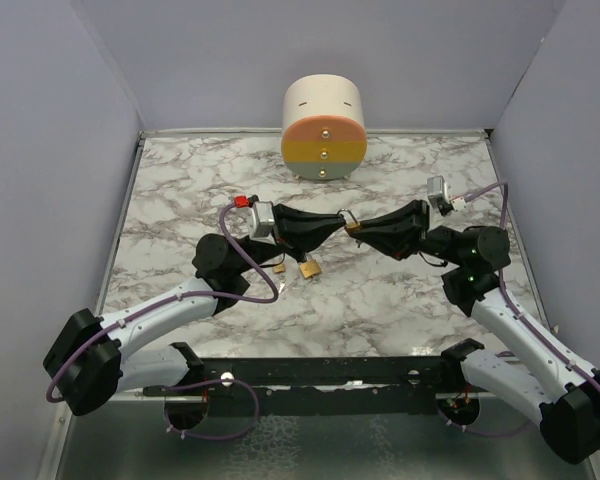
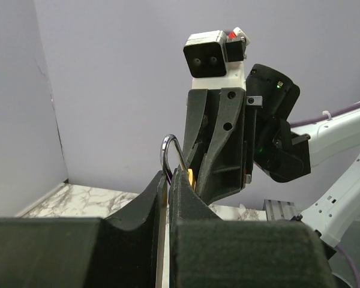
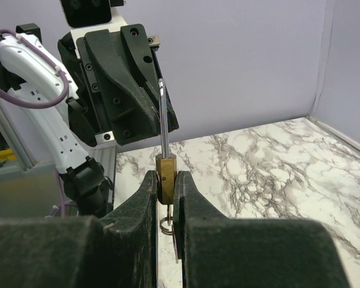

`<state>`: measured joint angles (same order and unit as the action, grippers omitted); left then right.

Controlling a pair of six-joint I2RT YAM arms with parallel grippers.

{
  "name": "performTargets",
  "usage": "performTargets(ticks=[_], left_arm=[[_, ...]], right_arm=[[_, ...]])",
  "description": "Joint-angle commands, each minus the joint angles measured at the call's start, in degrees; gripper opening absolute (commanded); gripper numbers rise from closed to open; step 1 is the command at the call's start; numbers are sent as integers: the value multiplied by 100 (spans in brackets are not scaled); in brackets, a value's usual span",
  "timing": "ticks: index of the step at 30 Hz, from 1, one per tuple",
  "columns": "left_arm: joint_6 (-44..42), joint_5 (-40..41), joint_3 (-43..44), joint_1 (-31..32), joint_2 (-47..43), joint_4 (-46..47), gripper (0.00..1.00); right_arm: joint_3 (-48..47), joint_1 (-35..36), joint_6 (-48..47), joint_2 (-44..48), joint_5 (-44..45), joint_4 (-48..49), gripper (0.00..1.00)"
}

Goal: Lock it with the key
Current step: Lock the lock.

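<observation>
A brass padlock (image 3: 166, 163) is held up in the air between the two arms, also seen from above as the padlock (image 1: 352, 226). My right gripper (image 3: 165, 177) is shut on its brass body. Its steel shackle (image 3: 162, 117) points up to the fingers of my left gripper (image 3: 141, 96). In the left wrist view the shackle loop (image 2: 170, 150) sticks out between the tips of my left gripper (image 2: 169, 175), which is shut on it. A small key ring (image 3: 166, 224) hangs under the lock body between my right fingers, with a thin metal key (image 3: 176, 247) edge-on beside it.
Two more small brass pieces (image 1: 310, 268) (image 1: 278, 267) lie on the marble table (image 1: 380, 300) below the left gripper (image 1: 340, 221). A cream cylinder with an orange and yellow face (image 1: 323, 127) stands at the back. Grey walls close in three sides.
</observation>
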<state>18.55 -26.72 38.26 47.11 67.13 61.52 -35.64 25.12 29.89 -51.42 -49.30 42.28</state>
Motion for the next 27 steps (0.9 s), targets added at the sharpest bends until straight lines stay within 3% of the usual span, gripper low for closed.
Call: performTargets(ticks=[1, 7, 11, 13, 23, 27], left_arm=[[14, -812, -338, 281, 341, -1907, 0], [43, -935, 55, 281, 360, -1907, 0], [92, -1013, 223, 281, 483, -1902, 20], [117, -1018, 266, 282, 525, -1888, 25], [176, -1005, 283, 281, 413, -1785, 22], [134, -737, 220, 281, 134, -1778, 26]], right_arm=[[-590, 108, 66, 228, 715, 871, 2], [-422, 109, -39, 223, 382, 497, 2], [-335, 107, -175, 355, 416, 314, 2], [-330, 107, -210, 394, 414, 244, 2], [-227, 108, -257, 412, 409, 120, 2], [-183, 107, -337, 442, 395, -28, 2]])
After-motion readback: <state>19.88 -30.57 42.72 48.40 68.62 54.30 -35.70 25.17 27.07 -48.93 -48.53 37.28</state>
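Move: The small padlock in the right fingers has its body about 2 cm to the left hand's right, 1 cm nearer the base and 2 cm below; its shackle loops up beside the left fingertips. Down on the table, some 30 cm below, the large padlock is about 5 cm to this hand's left and the other small padlock 12 cm, both roughly level with it forward. From the right hand, the held padlock's body lies 1 cm left, in its pinch. The left fingertips, at first shut beside the shackle, come up about half a centimetre, then part to roughly a quarter open while the hand goes about 2 cm right and 1 cm back, sinking slightly at first below where it began and turning about 5 degrees clockwise. They end straddling the small padlock's body and shackle base. The right hand stays put and keeps its pinch on the body. ##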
